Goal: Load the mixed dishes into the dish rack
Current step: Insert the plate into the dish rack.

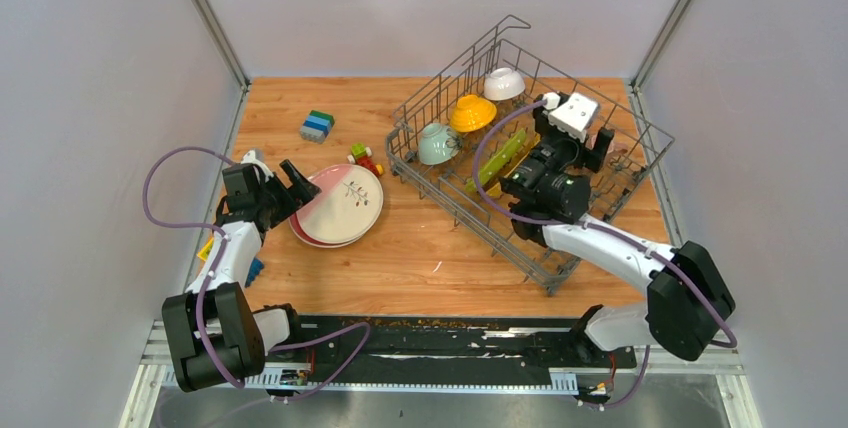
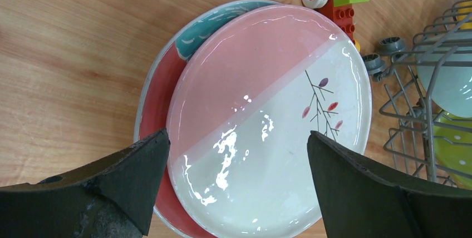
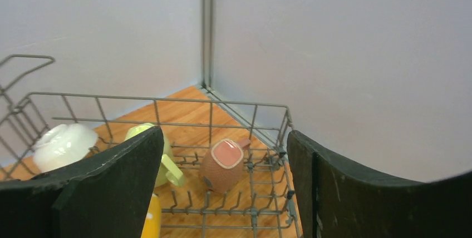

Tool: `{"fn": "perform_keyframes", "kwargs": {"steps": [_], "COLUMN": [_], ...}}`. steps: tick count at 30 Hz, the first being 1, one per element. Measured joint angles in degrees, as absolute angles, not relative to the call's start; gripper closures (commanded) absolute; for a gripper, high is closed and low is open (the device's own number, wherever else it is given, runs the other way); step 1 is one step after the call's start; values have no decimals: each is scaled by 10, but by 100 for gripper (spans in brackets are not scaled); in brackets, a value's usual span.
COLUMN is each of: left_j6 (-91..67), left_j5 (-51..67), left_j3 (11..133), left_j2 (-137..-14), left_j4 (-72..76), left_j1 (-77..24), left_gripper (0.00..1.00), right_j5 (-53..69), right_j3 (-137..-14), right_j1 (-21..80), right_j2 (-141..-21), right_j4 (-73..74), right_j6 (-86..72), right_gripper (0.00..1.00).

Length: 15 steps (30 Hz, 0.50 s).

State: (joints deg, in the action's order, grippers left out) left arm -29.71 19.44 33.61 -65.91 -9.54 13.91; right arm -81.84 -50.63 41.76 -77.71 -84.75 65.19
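The grey wire dish rack (image 1: 455,203) stands at the back right. In it are a white bowl (image 1: 503,83), a yellow bowl (image 1: 472,113), a pale mug (image 1: 437,143) and a lime-green plate (image 1: 500,160). My right gripper (image 3: 222,182) hangs open over the rack's far end, nothing between its fingers. Below and beyond it a pink mug (image 3: 225,165) lies tilted on the tines beside a pale-green mug (image 3: 167,168). A pink-and-white plate with a branch pattern (image 2: 267,121) tops a stack on a red-and-teal plate (image 2: 158,99). My left gripper (image 2: 238,154) is open just above that stack.
Toy blocks (image 1: 317,126) lie at the back left, and more (image 1: 365,156) between the plate stack and the rack. Another block (image 1: 207,248) sits under my left arm. Grey walls enclose the table on three sides, close to the rack's right side.
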Motion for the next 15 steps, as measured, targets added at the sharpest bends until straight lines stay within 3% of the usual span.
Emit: {"fn": "perform_keyframes", "kwargs": {"steps": [4,6,9,12,15], "left_j6": [-297,-297,-297,-297,-297], "left_j5": [194,194,194,194,194], "left_j3": [336,336,336,336,336], "left_j2": [-659,-659,-659,-659,-659], "left_j4": [-95,-95,-95,-95,-95], "left_j1": [139,139,139,139,139], "left_gripper": [0,0,0,0,0], "right_j5": [-759,-672,-477,-399,-354], "right_j3": [-509,-533,-607,-610,-637], "right_j1": [483,544,592,585,495], "right_j2": [-746,-697,-627,-548,-518], "right_j4": [-771,-572,-295,-185,-63], "right_j6": [592,469,285,172,57], "right_gripper": [10,3,0,0,1]}}
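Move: The next plate, the pink-and-white one topping the stack, lies about 47 cm left of the empty right hand, nearly level fore and aft and some 34 cm below. Nearer, about 25 cm down in the rack, the yellow plate stands 12 cm left and 3 ahead, the green plate 16 left and 4 ahead, the pink mug 6 right and 9 ahead. From the left hand the pink-and-white plate is about 7 cm right, level fore and aft, 8 below. Swing the empty right gripper left, high over the standing green and yellow plates and away from the pink mug, by about 16 cm while lifting it some 10 cm and drawing it slightly back; then let it ease a few centimetres right again. Turn it about 60 degrees counter-clockwise on the way and spread the fingers fully, touching nothing. ##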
